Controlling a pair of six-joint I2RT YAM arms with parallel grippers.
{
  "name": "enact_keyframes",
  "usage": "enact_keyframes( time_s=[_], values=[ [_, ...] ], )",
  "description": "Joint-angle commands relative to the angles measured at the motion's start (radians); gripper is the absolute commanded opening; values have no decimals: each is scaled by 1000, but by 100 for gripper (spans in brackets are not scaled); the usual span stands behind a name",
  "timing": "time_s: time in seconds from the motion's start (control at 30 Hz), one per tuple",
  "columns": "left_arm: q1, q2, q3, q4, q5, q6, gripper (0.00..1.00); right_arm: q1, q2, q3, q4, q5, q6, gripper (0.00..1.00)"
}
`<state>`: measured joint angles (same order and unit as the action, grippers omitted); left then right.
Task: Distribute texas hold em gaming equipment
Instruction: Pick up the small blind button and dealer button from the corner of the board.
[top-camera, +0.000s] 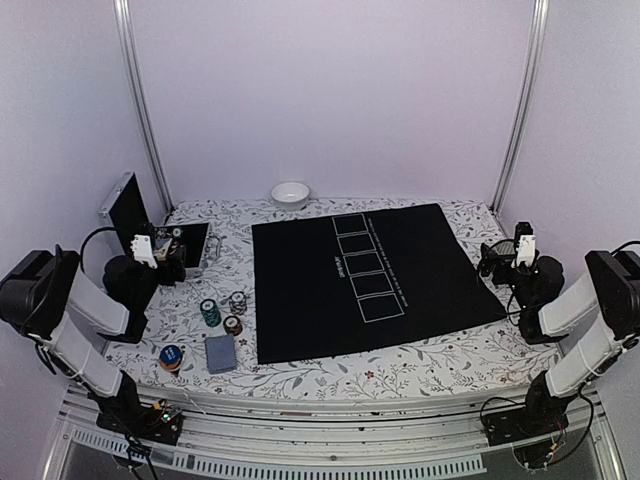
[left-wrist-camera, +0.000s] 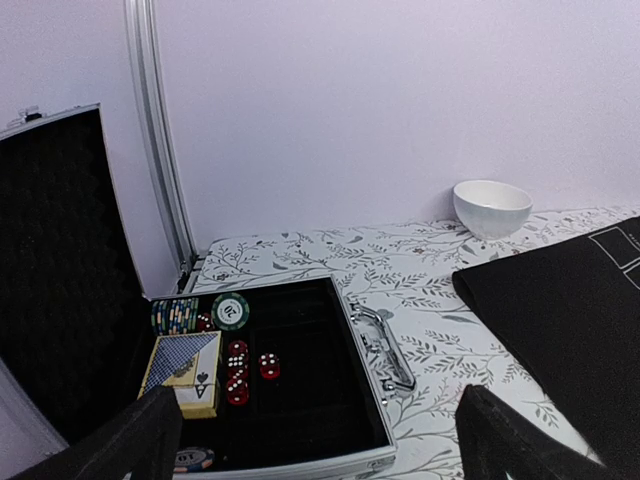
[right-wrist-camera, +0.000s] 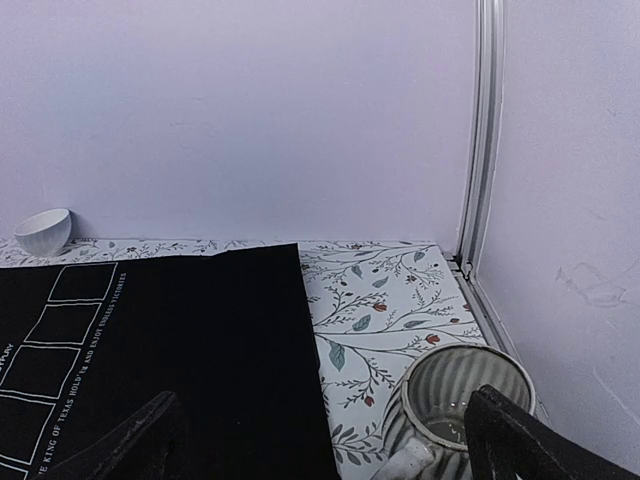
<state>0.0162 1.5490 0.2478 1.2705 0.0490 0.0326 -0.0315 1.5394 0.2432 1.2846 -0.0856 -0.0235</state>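
Note:
Three short stacks of poker chips stand left of the black mat: a green one (top-camera: 210, 312), a white-black one (top-camera: 238, 302) and a reddish one (top-camera: 233, 326). Nearer the front lie an orange-blue button disc (top-camera: 171, 357) and a grey-blue card deck (top-camera: 220, 352). In the left wrist view the open case holds a row of chips (left-wrist-camera: 175, 315), a green chip (left-wrist-camera: 230, 311), a card box (left-wrist-camera: 185, 370) and red dice (left-wrist-camera: 240, 370). My left gripper (top-camera: 165, 245) (left-wrist-camera: 315, 440) hovers open over the case's near edge. My right gripper (top-camera: 505, 252) (right-wrist-camera: 330, 440) is open and empty at the mat's right edge.
The silver case (top-camera: 190, 250) has its lid (top-camera: 130, 205) upright at the far left. A black mat (top-camera: 370, 275) with five white boxes covers the middle. A white bowl (top-camera: 290, 194) sits at the back. A striped mug (right-wrist-camera: 455, 405) stands under my right gripper's right finger.

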Motion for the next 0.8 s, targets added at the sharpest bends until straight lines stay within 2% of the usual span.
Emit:
enact_keyframes(
  time_s=[0.0, 0.17, 0.23, 0.33, 0.47, 0.53, 0.63, 0.77],
  values=[
    [9, 0, 13, -2, 9, 6, 98, -3, 0, 4, -2, -6, -5, 99],
    [8, -8, 12, -5, 0, 3, 98, -4, 1, 5, -3, -6, -4, 99],
    [4, -93, 22, -77, -94, -21, 98, -4, -2, 3, 0, -9, -4, 99],
    [-2, -244, 93, -309, -296, -102, 98, -4, -72, 3, -45, -24, -11, 99],
    [-71, -448, 211, -690, -391, -212, 98, -4, -255, 59, -263, -26, -5, 99],
    [-146, -528, 280, -864, -400, -242, 98, -4, -340, 72, -288, -84, 41, 99],
    [-250, -597, 440, -1192, -413, -309, 98, -4, -407, 115, -357, -266, 76, 99],
    [-284, -595, 638, -1700, -332, -450, 98, -4, -415, 223, -518, -432, 95, 99]
  ],
)
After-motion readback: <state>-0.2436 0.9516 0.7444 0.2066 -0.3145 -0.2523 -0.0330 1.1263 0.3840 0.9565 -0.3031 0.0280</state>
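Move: The blue round button stack near the table's front left corner lies about 23 cm back from the left hand, some 2 cm to its right and 14 cm below. On the table beside it, the blue card box is about 22 cm back and 11 cm right of that hand, the green chip stack about 12 cm back and 8 cm right, and the red chip stack 14 cm back and 12 cm right. From the right hand the button stack is about 23 cm back, 74 cm left and 14 cm below. After a short rest the empty left hand climbs about 19 cm, clear of the open case and the table, swinging a little left first and then back across to the right to finish some 3 cm right of its start, while it rolls about 15 degrees with its left side dropping. The right hand starts slightly later and lifts about 12 cm from beside the mat, easing left by a few centimetres as its fingers tip up and turn counter-clockwise, each by a little over 10 degrees; both grippers stay wide open and touch nothing. ##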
